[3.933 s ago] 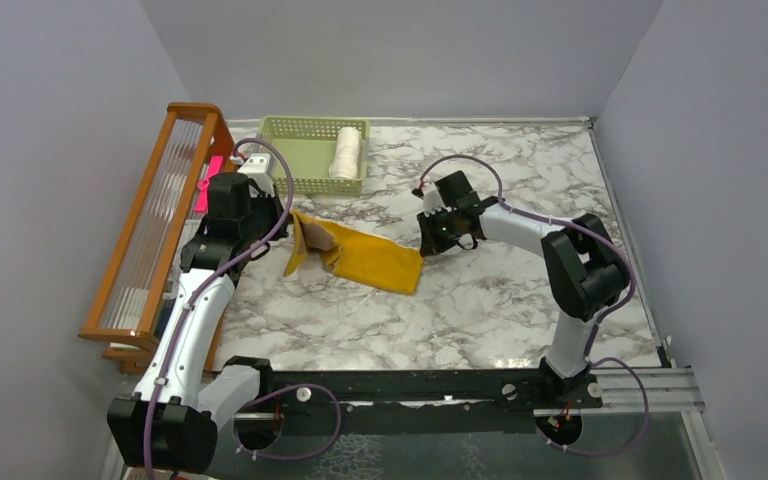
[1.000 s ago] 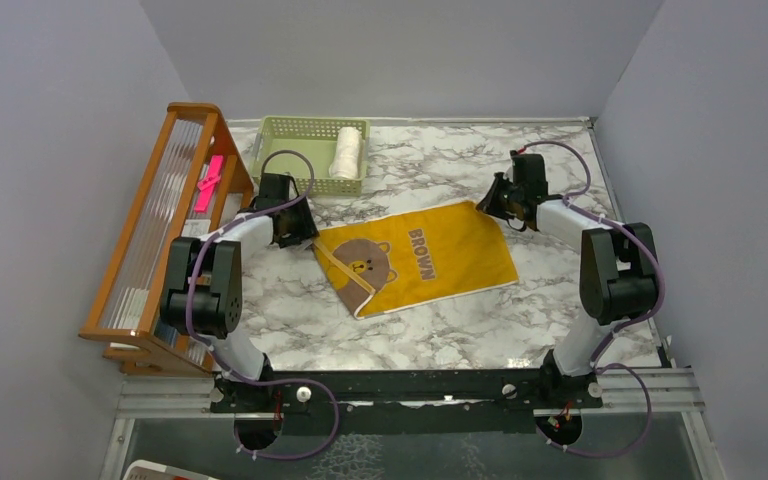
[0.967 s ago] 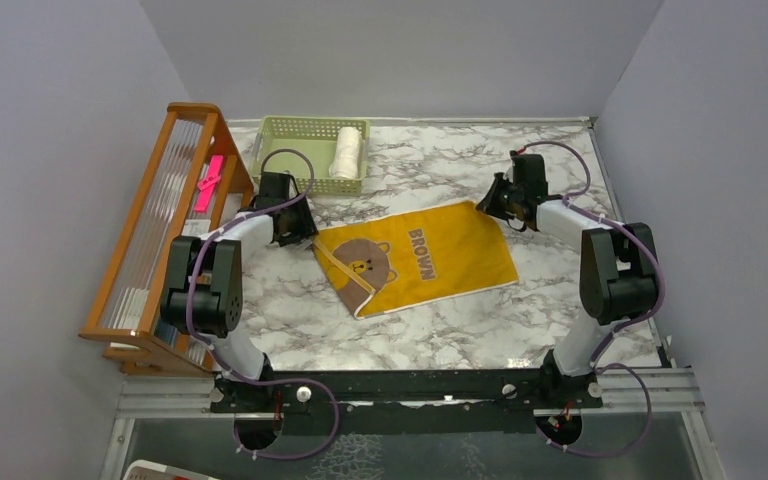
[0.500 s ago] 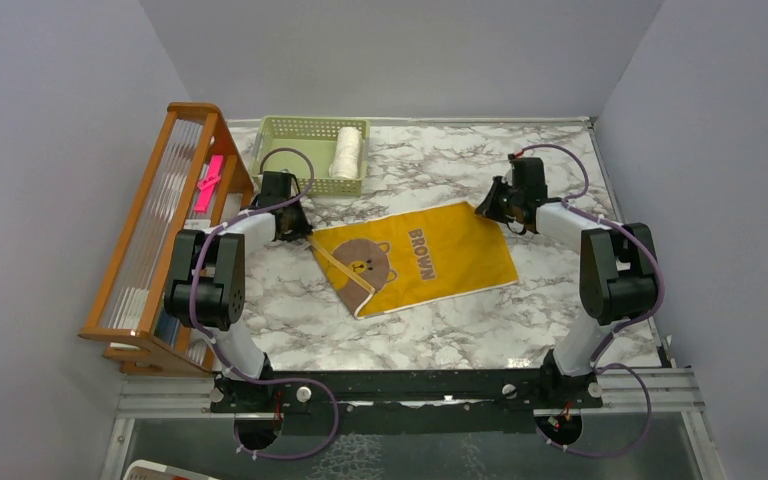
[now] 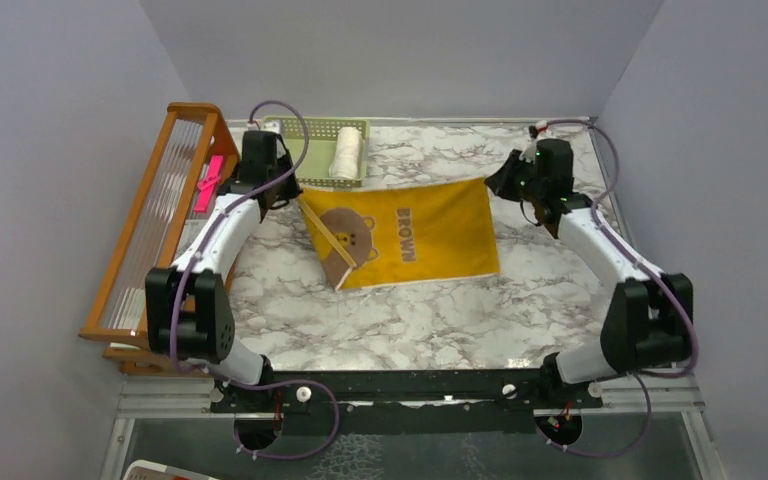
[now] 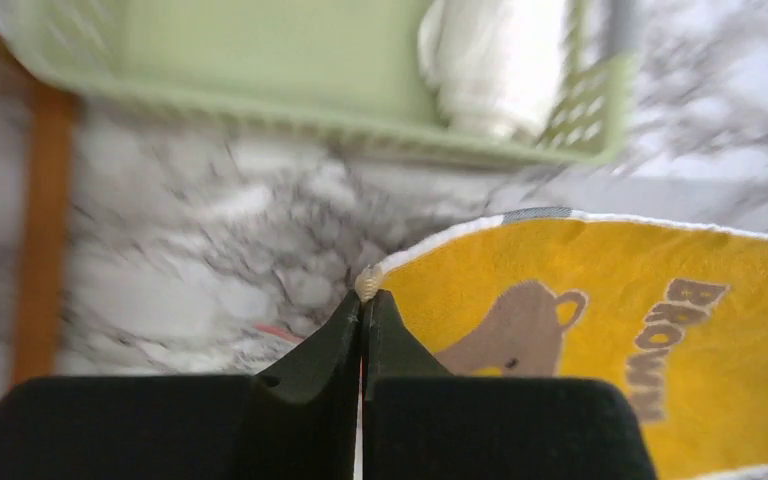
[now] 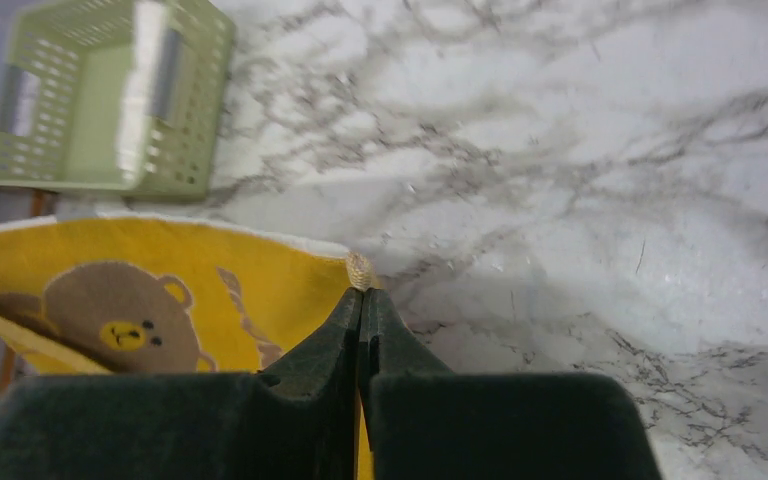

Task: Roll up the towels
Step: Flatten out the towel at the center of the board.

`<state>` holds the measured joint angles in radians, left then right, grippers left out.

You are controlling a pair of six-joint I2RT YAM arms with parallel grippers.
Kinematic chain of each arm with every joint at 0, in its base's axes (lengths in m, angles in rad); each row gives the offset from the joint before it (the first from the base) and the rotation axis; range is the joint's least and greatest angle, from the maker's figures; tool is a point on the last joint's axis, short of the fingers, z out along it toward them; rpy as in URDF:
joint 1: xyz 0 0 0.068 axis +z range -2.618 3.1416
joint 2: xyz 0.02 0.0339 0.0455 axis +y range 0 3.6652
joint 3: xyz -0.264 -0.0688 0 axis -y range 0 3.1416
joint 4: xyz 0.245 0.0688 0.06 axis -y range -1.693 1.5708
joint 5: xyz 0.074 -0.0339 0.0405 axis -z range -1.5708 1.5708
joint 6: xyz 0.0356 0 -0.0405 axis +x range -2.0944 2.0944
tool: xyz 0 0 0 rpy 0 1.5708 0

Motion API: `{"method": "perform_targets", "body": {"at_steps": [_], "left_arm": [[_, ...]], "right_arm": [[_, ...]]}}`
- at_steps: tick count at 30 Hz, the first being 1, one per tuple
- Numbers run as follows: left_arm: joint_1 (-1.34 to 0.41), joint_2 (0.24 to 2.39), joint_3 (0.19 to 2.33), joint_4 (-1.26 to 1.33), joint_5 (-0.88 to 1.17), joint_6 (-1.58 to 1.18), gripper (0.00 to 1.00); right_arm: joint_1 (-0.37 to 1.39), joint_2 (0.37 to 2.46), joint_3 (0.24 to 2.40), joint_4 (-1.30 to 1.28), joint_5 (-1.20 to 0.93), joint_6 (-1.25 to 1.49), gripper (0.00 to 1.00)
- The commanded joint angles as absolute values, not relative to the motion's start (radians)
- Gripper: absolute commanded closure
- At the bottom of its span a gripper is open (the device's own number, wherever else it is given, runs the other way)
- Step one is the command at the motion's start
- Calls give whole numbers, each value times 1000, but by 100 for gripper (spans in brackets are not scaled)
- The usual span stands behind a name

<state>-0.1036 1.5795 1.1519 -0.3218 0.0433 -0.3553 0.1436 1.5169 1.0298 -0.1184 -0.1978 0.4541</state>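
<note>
The mustard-yellow towel with a brown bear and brown lettering hangs stretched between both arms, its far edge lifted off the marble. My left gripper is shut on the towel's far left corner. My right gripper is shut on the far right corner. The near left corner is folded over, showing a brown strip. The cream-white towel lies rolled in the green basket, also seen as a white roll in the left wrist view.
A wooden rack with a pink item stands along the left side. Grey walls close in the marble table at back and sides. The basket sits at the far left.
Both arms have risen and moved toward the back, lifting the yellow towel's far edge and pulling it taut. The left gripper closed on its corner.
</note>
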Motion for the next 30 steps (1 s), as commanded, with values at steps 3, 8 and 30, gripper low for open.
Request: {"method": "perform_targets", "body": {"at_steps": [3,8,30], "left_arm": [[-60,1264,1269,-345,-26,-185,100],[-56,1057,1201,-303,28,-183,100],[-66,699,761,-421,109,-226,100]], "right_arm": [[140,1217,1074,-156,-153,405,99],[140,1036,1082,-212,-210,371,99],[144,822,825,-401,-229,444,99]]}}
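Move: Held by its two far corners, the yellow towel slopes down from both hands. Its middle lies about 19 cm to the right of the left hand and 8 cm back, some 5 cm lower; from the right hand it is about 17 cm left, 8 cm back and 5 cm lower. The green basket's middle is about 13 cm straight ahead of the left hand, the white rolled towel in it 12 cm ahead and 8 cm right, both some 6 cm lower. Sweeping up fast together, both hands keep their pinch on the far corners and lift the towel about 25 cm, then carry it back some 20 cm towards the bases and away from the basket, fingertips tilting up 40 to 50 degrees. At the end both turn forward and down, dropping about 6 cm with the fingertips dipping again. ##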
